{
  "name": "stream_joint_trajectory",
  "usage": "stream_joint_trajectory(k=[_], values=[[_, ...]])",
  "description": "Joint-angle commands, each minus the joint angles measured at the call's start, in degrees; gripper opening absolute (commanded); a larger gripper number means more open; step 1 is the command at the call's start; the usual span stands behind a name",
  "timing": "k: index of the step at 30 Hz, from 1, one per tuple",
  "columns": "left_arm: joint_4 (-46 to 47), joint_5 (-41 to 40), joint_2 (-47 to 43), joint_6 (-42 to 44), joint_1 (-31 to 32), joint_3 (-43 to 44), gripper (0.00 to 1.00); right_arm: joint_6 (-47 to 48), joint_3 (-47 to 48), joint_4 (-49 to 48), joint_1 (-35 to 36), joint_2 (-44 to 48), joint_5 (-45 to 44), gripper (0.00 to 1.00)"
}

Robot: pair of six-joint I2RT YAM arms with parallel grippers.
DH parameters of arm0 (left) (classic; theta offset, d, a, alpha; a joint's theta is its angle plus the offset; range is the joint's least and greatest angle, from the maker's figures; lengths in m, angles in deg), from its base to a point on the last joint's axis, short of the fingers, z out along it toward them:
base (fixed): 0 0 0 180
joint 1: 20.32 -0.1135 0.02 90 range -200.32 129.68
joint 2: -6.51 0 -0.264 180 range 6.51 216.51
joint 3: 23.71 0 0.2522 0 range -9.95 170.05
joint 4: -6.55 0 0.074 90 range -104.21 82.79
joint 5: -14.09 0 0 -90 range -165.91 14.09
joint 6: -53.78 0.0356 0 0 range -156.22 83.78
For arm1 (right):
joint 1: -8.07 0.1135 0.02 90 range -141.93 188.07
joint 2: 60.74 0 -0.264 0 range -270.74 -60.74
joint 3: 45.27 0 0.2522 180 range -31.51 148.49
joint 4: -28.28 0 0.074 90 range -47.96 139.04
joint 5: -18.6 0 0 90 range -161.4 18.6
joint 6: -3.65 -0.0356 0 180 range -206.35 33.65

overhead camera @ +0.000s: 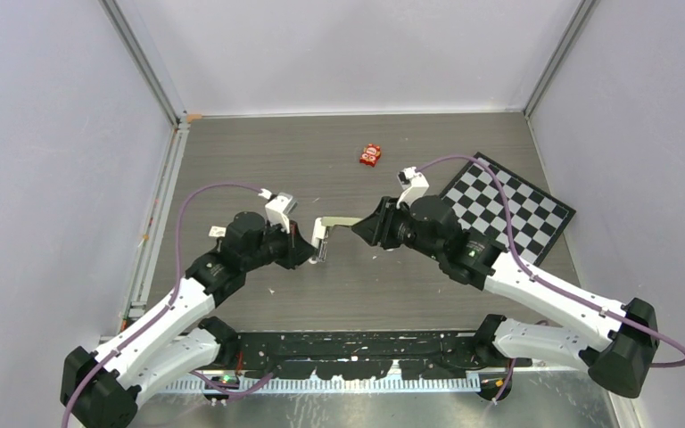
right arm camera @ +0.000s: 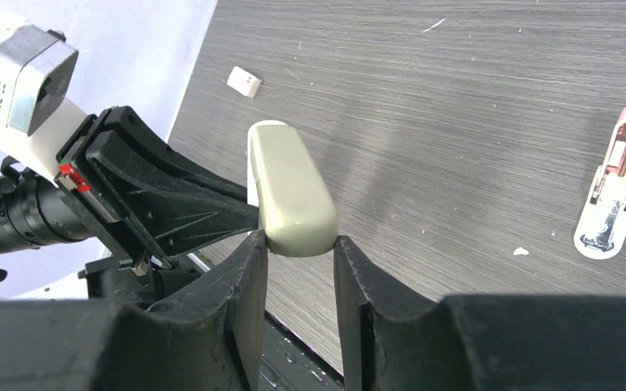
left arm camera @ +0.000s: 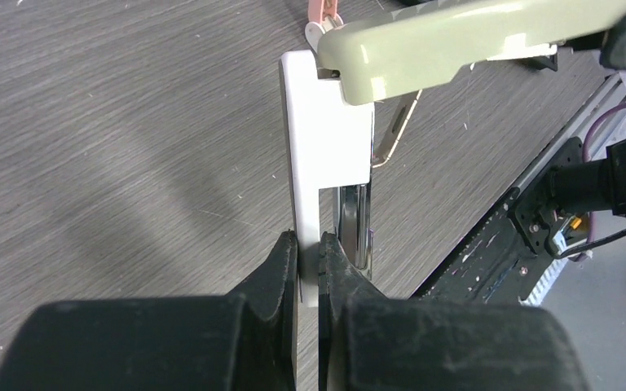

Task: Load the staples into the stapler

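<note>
The stapler (overhead camera: 334,223) hangs over the table between both arms, swung open. My left gripper (left arm camera: 310,252) is shut on the thin white base plate (left arm camera: 318,122), with the pale metal channel (left arm camera: 357,224) just beside its right finger. The olive-grey top arm (left arm camera: 456,41) runs off to the right. In the right wrist view my right gripper (right arm camera: 300,244) is shut on the rounded end of that olive arm (right arm camera: 289,187), both fingertips touching its sides. In the top view the left gripper (overhead camera: 308,248) and right gripper (overhead camera: 363,228) face each other. No staples show in any view.
A red packet (overhead camera: 371,154) lies toward the back of the table and a checkerboard (overhead camera: 508,209) lies at the right. A small white-and-red box (right arm camera: 244,81) and a pink-and-white piece (right arm camera: 619,191) rest on the wood surface. The black base rail (overhead camera: 357,343) runs along the near edge.
</note>
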State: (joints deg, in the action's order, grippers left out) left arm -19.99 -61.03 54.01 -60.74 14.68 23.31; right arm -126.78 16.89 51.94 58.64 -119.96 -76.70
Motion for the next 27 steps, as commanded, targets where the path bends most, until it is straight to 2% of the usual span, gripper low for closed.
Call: stream_joint_trajectory(k=[1,5,12,17,23,27], values=[[2.6,3.8,-2.0,4.7,0.8,0.0,0.0,2.1,1.1,-3.1,-4.6,-0.1,0.4,0.36],[4.3,5.1,-1.5,4.2,0.8,-0.5,0.0,2.1,1.5,-4.5,-6.5,-1.3,3.5,0.38],[6.9,5.5,-1.0,2.0,0.8,-1.8,0.0,3.8,1.6,-5.6,-7.1,-3.2,6.8,0.47],[8.7,5.7,-1.5,0.5,0.9,-3.5,0.0,3.9,2.1,-5.4,-7.7,-2.9,6.8,0.61],[2.9,-2.6,-0.5,-7.3,0.8,-0.5,0.0,1.4,3.1,-2.3,-8.1,-2.1,7.5,0.87],[1.9,-5.3,1.0,-15.3,0.8,1.6,0.0,-1.8,1.4,-5.0,-7.7,-2.1,8.4,0.92]])
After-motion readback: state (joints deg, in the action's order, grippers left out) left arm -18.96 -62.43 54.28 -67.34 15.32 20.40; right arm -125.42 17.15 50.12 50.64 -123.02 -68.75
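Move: The right hand pinches the free end of the stapler's raised green cover; the cover's middle is about 4 cm to its left at the same height, and the hinge some 8 cm to its left and 1 cm back. The open pink stapler lies on the table roughly 7 cm ahead, 8 cm to the right and 22 cm below. From the left hand, gripping the far end of the white base, the green cover's middle is about 4 cm ahead, 6 cm right and 7 cm up. The right hand first draws forward with its pinch on the green cover's tip unchanged, then spreads its fingers to almost wide open and lets go of the cover, easing a little right and down as well, about 3 cm of travel in all and with hardly any wrist turn. The left hand stays shut on the white base throughout, sinking about 2 cm away from the right hand and only at the end tipping and turning slightly, by some 5 degrees. ##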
